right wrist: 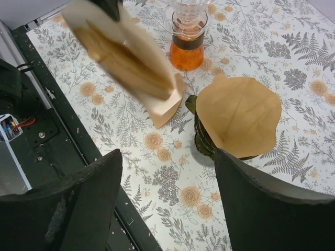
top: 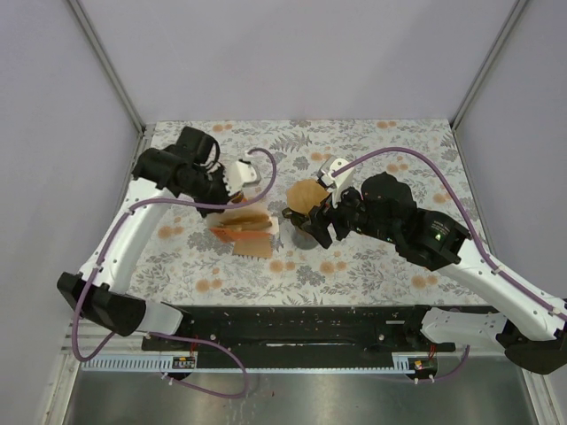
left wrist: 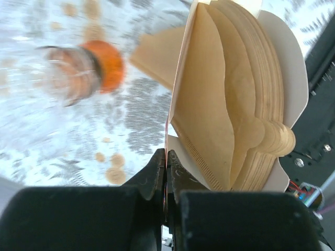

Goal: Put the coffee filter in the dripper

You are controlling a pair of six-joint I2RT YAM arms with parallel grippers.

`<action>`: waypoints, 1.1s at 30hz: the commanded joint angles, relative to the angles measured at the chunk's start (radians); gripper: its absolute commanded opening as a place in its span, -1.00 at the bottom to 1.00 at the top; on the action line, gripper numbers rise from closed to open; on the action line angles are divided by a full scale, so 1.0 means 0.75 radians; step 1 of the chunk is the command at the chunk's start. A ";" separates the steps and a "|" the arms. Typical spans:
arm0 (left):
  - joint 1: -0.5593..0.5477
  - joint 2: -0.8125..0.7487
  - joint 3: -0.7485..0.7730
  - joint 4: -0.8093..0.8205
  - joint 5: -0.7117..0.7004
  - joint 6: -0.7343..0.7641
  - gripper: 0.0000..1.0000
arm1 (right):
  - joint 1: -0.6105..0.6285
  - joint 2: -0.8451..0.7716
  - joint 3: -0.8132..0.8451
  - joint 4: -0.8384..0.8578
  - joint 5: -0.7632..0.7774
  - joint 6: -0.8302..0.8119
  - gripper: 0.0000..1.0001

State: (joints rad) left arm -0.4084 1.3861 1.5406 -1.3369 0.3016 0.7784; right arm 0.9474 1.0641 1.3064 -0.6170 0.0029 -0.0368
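A brown paper coffee filter (right wrist: 238,115) sits opened in the dark green dripper (right wrist: 200,140), near the centre of the table; the filter (top: 307,195) rises above the dripper (top: 301,232). My right gripper (right wrist: 167,209) hovers open just in front of the dripper with nothing between its fingers, and the same gripper (top: 321,221) hangs close beside the dripper from above. My left gripper (left wrist: 166,154) is shut on the thin white flap of a pack of filters (left wrist: 235,104), and the pack (top: 244,221) is held tilted above the table.
A clear glass flask (right wrist: 188,39) with orange liquid stands behind the pack, blurred as the flask (left wrist: 78,73) in the left wrist view. One loose filter (top: 252,246) lies on the floral tablecloth under the pack. The black base rail (right wrist: 47,136) runs along the near edge.
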 commanded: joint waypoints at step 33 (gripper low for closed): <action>1.033 0.183 -0.045 0.434 -0.199 -0.696 -1.00 | -0.009 0.019 -0.044 0.064 -0.082 -0.027 0.60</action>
State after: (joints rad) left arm 0.3634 1.5688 1.6100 -1.1694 0.2508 0.2955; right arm 0.9466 1.0744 1.2728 -0.6098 -0.0463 -0.0433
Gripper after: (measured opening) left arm 0.024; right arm 0.797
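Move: My left hand already holds the filter pack in the air. It is bound for clear table near the left edge, some 22 cm to my left, 8 cm ahead and 21 cm down. The carafe stands about 12 cm ahead and 4 cm right, the loose coffee filter about 4 cm ahead and 9 cm right on the table. From my right hand that clear spot is roughly 50 cm left and 12 cm ahead, 32 cm down. I keep the filter pack pinched in my left hand and swing it in an arc to the left, about 22 cm, and some 10 cm forward at the farthest, past the left side of the carafe. I lift it about 15 cm at first, then bring it down again to just below its starting height, turning my wrist some 70 degrees counter-clockwise on the way. ##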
